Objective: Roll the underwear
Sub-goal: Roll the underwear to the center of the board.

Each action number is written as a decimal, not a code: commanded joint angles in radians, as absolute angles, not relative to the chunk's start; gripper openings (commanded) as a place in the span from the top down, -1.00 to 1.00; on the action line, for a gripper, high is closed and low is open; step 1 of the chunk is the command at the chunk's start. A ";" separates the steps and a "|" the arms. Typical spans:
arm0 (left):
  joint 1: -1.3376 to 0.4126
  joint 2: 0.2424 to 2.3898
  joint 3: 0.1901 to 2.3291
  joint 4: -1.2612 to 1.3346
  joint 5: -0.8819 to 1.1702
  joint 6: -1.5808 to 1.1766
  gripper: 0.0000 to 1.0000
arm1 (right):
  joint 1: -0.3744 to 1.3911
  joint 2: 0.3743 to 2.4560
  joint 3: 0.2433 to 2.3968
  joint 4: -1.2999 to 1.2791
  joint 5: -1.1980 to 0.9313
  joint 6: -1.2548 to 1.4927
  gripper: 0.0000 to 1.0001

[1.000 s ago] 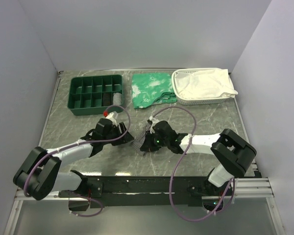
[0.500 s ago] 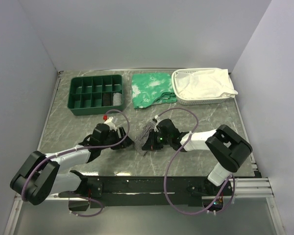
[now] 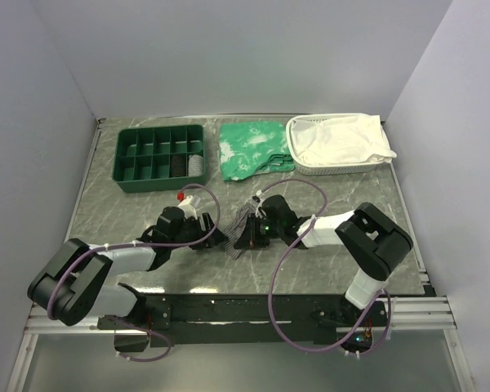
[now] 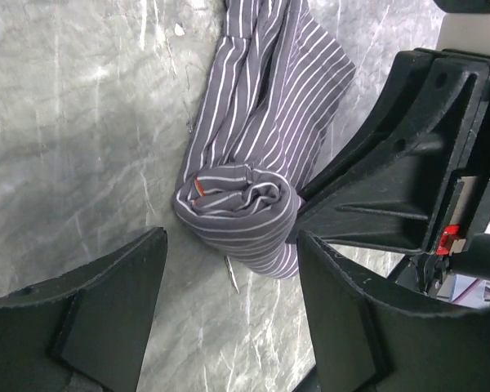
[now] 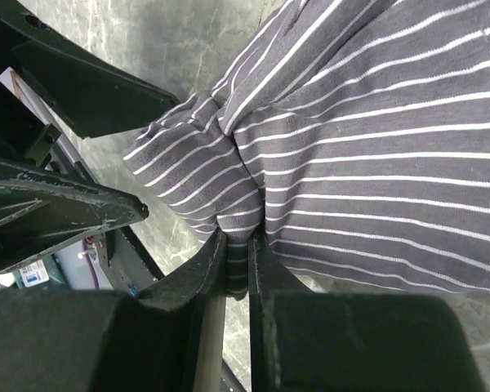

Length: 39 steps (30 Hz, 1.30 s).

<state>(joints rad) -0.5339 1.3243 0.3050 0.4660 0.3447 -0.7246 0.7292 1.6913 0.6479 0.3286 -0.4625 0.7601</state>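
The underwear [image 3: 240,227] is a grey pinstriped bundle on the marble table between the two arms, partly rolled. In the left wrist view its rolled end [image 4: 243,206] shows a small orange tag and lies just beyond my left gripper [image 4: 231,249]. That gripper is open, its fingers [image 4: 106,314] apart on either side of bare table, touching nothing. My right gripper [image 5: 238,245] is shut on a fold at the edge of the underwear [image 5: 376,147]. From above, the left gripper [image 3: 216,238] and the right gripper [image 3: 247,238] face each other across the bundle.
A green compartment tray [image 3: 122,160] stands at the back left, with a grey roll in one cell. A green patterned cloth [image 3: 251,148] lies at the back middle. A white basket [image 3: 376,162] holding a white cloth sits at the back right.
My left gripper has barely moved, and its jaws have opened a little wider. The right gripper and the bundle are about where they were.
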 commanded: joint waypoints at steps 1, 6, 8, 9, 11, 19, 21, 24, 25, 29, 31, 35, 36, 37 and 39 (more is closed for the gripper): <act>-0.538 1.365 0.327 0.549 0.368 -0.729 -0.39 | 0.724 1.730 0.653 0.238 -0.413 0.710 0.89; -0.538 1.440 0.302 0.641 0.361 -0.781 -0.25 | 0.723 1.733 0.649 0.239 -0.423 0.704 0.88; -0.535 1.465 0.301 0.676 0.357 -0.788 -0.19 | 0.721 1.738 0.650 0.244 -0.442 0.700 0.87; -0.535 1.486 0.301 0.692 0.354 -0.795 -0.18 | 0.721 1.741 0.652 0.247 -0.448 0.692 0.87; -0.537 1.506 0.307 0.718 0.354 -0.802 -0.17 | 0.721 1.747 0.657 0.247 -0.463 0.686 0.85; -0.537 1.568 0.324 0.696 0.318 -0.822 0.14 | 0.722 1.750 0.689 0.198 -0.465 0.638 0.77; -0.537 1.578 0.327 0.680 0.307 -0.827 0.25 | 0.722 1.746 0.693 0.195 -0.465 0.634 0.73; -0.537 1.583 0.334 0.666 0.308 -0.833 0.33 | 0.727 1.691 0.690 0.190 -0.442 0.629 0.50; -0.537 1.583 0.337 0.657 0.308 -0.833 0.35 | 0.729 1.671 0.686 0.184 -0.425 0.626 0.36; -0.540 1.559 0.368 0.589 0.295 -0.828 0.37 | 0.755 1.534 0.680 0.112 -0.289 0.603 0.07; -0.541 1.545 0.383 0.527 0.284 -0.827 0.39 | 0.790 1.441 0.683 0.040 -0.148 0.581 -0.05; -0.551 1.505 0.448 0.381 0.249 -0.828 0.42 | 0.896 1.322 0.715 -0.080 0.117 0.523 -0.15; -0.555 1.497 0.460 0.353 0.236 -0.830 0.43 | 0.916 1.298 0.722 -0.093 0.156 0.514 -0.16; -0.560 1.491 0.488 0.291 0.230 -0.830 0.44 | 0.943 1.293 0.739 -0.118 0.196 0.503 -0.17; -0.566 1.476 0.520 0.218 0.212 -0.839 0.47 | 1.014 1.301 0.755 -0.133 0.293 0.480 -0.18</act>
<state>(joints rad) -0.5537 1.5127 0.4507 0.4374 0.2955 -0.8356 0.9207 1.3174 0.6991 -0.0311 0.0101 0.5545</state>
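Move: The underwear's rolled end lies just off the open left fingertips, about 2 cm ahead, 2 cm right and 2 cm down; the right gripper already pinches it, its middle being roughly 2 cm left and 1 cm back of that hand. The underwear's flat part stretches out from it, some 6 cm ahead and 6 cm right of the left hand. From the left hand, the green cloth is about 26 cm ahead and 8 cm right, the green organizer 23 cm ahead and 18 cm left. Bring the left gripper forward and right about 3 cm, sinking slightly, and close its fingers to pinch the rolled end of the underwear. Keep the right gripper pinching in place until the left has largely closed, then open it, let go, and lift it about 7 cm up and slightly right, turning the wrist some 25 degrees. ##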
